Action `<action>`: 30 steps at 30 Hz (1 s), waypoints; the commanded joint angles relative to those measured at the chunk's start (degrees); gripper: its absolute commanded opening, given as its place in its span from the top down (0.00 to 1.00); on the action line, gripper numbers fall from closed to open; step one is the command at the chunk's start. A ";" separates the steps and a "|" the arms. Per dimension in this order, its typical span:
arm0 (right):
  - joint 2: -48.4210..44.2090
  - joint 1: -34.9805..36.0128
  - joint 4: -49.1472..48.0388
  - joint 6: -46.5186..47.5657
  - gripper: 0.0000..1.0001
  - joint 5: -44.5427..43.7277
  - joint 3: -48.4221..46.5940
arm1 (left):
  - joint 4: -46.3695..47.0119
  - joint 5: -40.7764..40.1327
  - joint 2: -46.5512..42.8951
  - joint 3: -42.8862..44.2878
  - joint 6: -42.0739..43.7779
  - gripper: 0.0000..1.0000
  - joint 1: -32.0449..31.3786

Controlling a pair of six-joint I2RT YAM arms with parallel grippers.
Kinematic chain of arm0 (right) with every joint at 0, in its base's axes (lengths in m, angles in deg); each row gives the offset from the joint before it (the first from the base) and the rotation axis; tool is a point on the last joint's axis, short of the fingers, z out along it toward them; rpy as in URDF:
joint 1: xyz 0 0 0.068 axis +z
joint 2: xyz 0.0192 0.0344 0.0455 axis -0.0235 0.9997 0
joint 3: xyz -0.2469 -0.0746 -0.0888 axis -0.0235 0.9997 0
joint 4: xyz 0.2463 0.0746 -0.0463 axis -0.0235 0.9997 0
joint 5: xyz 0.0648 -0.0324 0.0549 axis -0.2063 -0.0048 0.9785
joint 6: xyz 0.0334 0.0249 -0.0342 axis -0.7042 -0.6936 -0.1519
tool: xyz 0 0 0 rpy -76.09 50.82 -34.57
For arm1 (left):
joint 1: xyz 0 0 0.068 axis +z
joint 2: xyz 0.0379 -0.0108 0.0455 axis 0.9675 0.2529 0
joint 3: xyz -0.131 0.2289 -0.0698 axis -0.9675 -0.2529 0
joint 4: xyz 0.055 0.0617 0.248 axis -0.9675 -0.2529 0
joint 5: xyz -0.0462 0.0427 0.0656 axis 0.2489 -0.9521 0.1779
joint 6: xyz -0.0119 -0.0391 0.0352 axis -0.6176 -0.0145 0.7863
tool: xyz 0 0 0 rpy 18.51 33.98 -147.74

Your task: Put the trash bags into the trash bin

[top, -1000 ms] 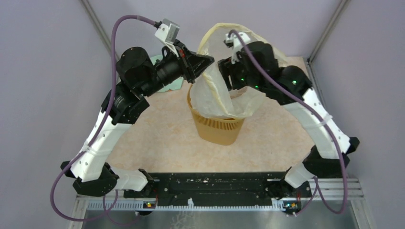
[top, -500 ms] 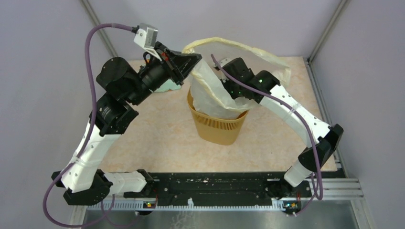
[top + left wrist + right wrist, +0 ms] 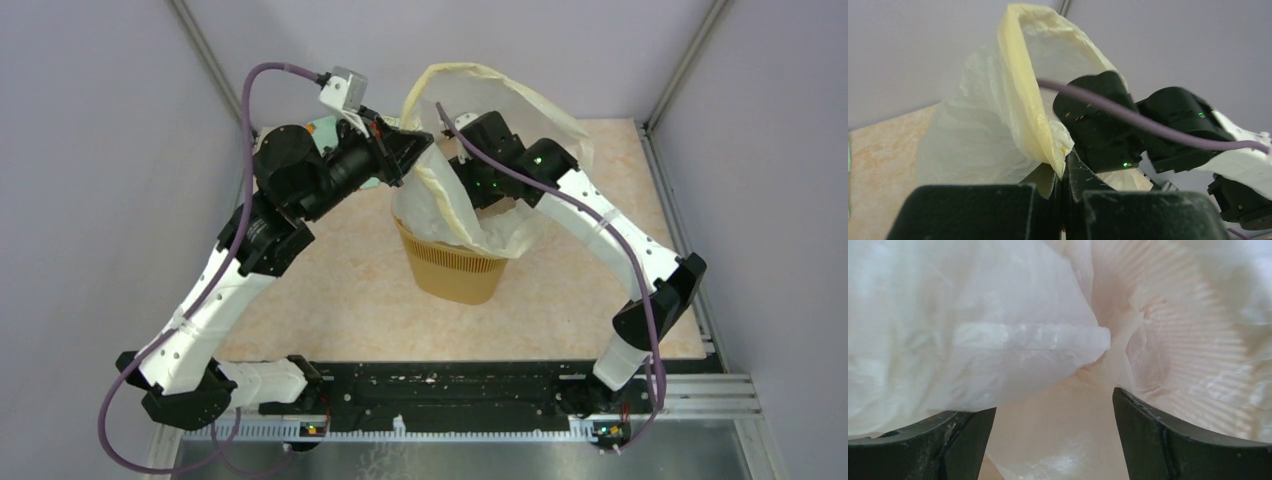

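Note:
The orange-yellow trash bin (image 3: 458, 272) stands upright at the table's middle. The cream translucent trash bag (image 3: 505, 110) has its lower part inside the bin and its mouth held open high above it. My left gripper (image 3: 428, 140) is shut on the bag's rim at the left; in the left wrist view (image 3: 1064, 172) the yellowish rim (image 3: 1020, 95) is pinched between the jaws. My right gripper (image 3: 478, 192) is inside the bag's mouth, pointing down. In the right wrist view (image 3: 1054, 412) it is open, holding nothing, with bag film (image 3: 973, 345) and the bin's ribbed wall (image 3: 1193, 340) below.
A mint-green cloth (image 3: 330, 130) lies on the table behind my left arm, mostly hidden. The table (image 3: 330, 290) has walls at the left, back and right. The right arm (image 3: 620, 240) reaches over the table's right half.
My left gripper has moved right and slightly down with the bag's rim since half a second ago. The bag's mouth now stands taller and narrower. My right gripper stays inside the bag.

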 commanded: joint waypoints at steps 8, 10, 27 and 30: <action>5.19 -0.20 -9.65 -4.39 0.15 4.93 0.85 | 4.49 1.25 -0.75 -3.30 -2.29 1.00 0.62; 6.29 -0.18 -10.30 -4.15 0.15 2.77 3.34 | 4.46 0.49 -1.35 -3.91 -2.38 1.00 0.77; 9.87 -0.70 -7.69 -3.34 0.14 -1.26 10.88 | -0.65 2.95 -2.75 -11.57 -5.24 1.00 9.90; 13.00 -0.76 -6.84 -3.08 0.14 -0.33 9.90 | -0.65 5.33 -2.60 -12.40 -5.78 1.00 12.11</action>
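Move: The right hand is already inside the bag, its open fingers near the rim of the trash bin. The bin's middle is roughly 12 cm below that hand, 3 cm to its left and 3 cm back; the bag's mouth is about 16 cm above it and 2 cm right. From the left hand, which holds the bag's rim, the bin's middle is some 37 cm below, 3 cm ahead and 3 cm right. The green cloth lies about 28 cm ahead of this hand, 24 cm left and 51 cm below. Keeping its pinch on the bag's rim, the left hand lowers it about 8 cm, easing forward and, late on, left as the fingers tip down. The right hand, fingers still open amid the plastic, lifts slightly while swinging left and forward, then plunges some 15 cm down into the bag and bin, coming back right, and stays low. ##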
